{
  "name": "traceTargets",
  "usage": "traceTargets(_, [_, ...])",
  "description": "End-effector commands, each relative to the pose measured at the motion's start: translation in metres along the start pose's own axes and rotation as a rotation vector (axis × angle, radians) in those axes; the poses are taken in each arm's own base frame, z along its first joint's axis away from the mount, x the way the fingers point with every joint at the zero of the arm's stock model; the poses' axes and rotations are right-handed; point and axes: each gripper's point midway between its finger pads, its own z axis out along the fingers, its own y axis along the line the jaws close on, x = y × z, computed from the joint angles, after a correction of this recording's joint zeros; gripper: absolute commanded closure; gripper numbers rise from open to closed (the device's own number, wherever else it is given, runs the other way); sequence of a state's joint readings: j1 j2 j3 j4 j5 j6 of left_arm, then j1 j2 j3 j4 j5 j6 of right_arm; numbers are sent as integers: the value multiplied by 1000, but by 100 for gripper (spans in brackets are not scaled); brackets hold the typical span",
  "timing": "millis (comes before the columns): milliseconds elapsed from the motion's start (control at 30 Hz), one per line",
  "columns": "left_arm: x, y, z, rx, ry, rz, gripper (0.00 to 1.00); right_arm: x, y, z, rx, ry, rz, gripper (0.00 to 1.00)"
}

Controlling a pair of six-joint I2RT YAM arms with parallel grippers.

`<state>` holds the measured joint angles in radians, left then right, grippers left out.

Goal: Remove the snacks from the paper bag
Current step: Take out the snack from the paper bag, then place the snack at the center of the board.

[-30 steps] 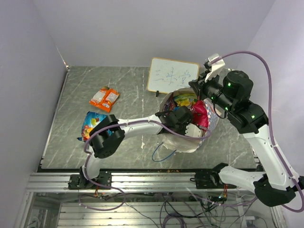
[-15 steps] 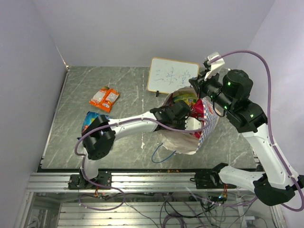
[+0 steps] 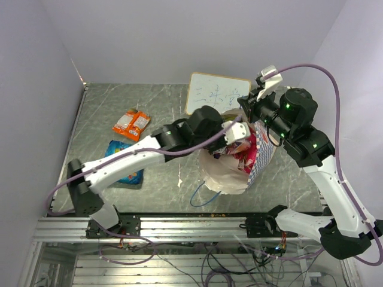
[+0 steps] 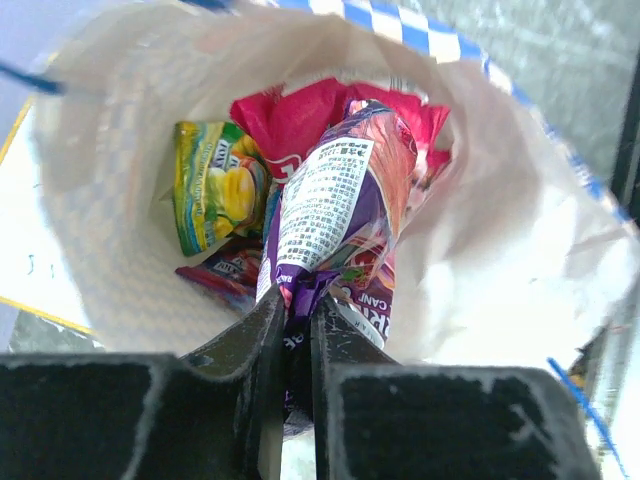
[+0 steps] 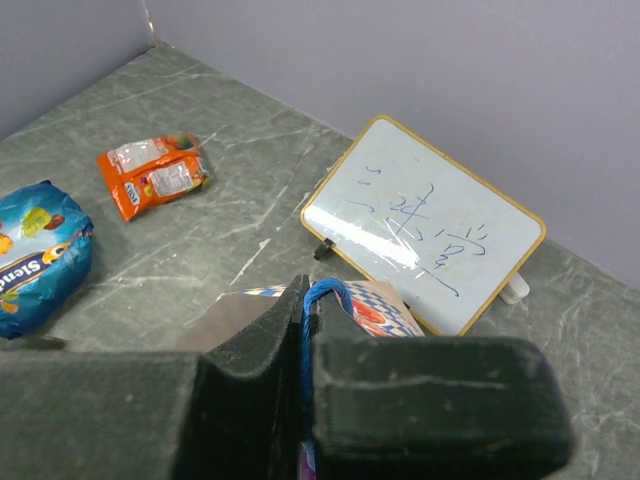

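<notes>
The paper bag [image 3: 227,173] stands at the table's middle right with its mouth held up. Pinched in my shut right gripper [image 3: 251,118] is its blue cord handle [image 5: 322,298]; the right wrist view has that gripper [image 5: 308,305] over the bag's checked rim [image 5: 375,305]. My left gripper [image 3: 232,142] is rising out of the mouth. In the left wrist view it [image 4: 297,310] is shut on the end of a purple-orange snack packet [image 4: 335,200]. Deeper inside lie a yellow-green packet [image 4: 215,190] and a pink-red packet [image 4: 295,125]. An orange packet [image 3: 131,124] and a blue packet [image 3: 116,150] lie on the table at the left.
A white signboard [image 3: 216,95] with blue writing leans just behind the bag. A loose loop of blue cord [image 3: 203,197] lies on the slab in front of the bag. Grey walls close in the table on the left, back and right.
My left gripper has closed on the purple-orange packet inside the bag. The left arm has stretched out and its elbow has swung left. The right gripper has stayed on the handle.
</notes>
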<state>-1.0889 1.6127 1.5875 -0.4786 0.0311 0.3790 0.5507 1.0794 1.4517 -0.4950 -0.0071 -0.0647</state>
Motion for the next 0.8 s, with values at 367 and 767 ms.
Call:
traceTargets(367, [-58, 64, -193, -272, -267, -616, 93, -20, 1, -8, -6, -104, 10, 100])
traceTargets(767, [44, 166, -205, -350, -245, -1120, 93, -20, 2, -11, -4, -103, 32, 100])
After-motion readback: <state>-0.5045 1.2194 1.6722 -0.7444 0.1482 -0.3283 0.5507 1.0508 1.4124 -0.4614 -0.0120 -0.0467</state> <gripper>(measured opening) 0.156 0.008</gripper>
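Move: From the left hand, which pinches the purple snack over the bag's mouth, the orange snack on the table lies about 40 cm to the left, 24 cm farther out and 26 cm lower. The blue snack is also some 40 cm left but only 5 cm farther out. The paper bag's middle is roughly 9 cm right, 4 cm ahead and 16 cm below. From the right hand the orange snack is about 46 cm left, 18 cm ahead and 40 cm down. Lift the left gripper up out of the paper bag's mouth with the purple snack still pinched, drawing back slightly, then sweep it left and forward over the open table, towards the orange and blue snacks: about 22 cm left and 14 cm up overall. Turn the wrist some 40 degrees counter-clockwise with a roll, so the fingers swing round to point forward-right. Keep the right gripper shut on the bag's blue handle. ##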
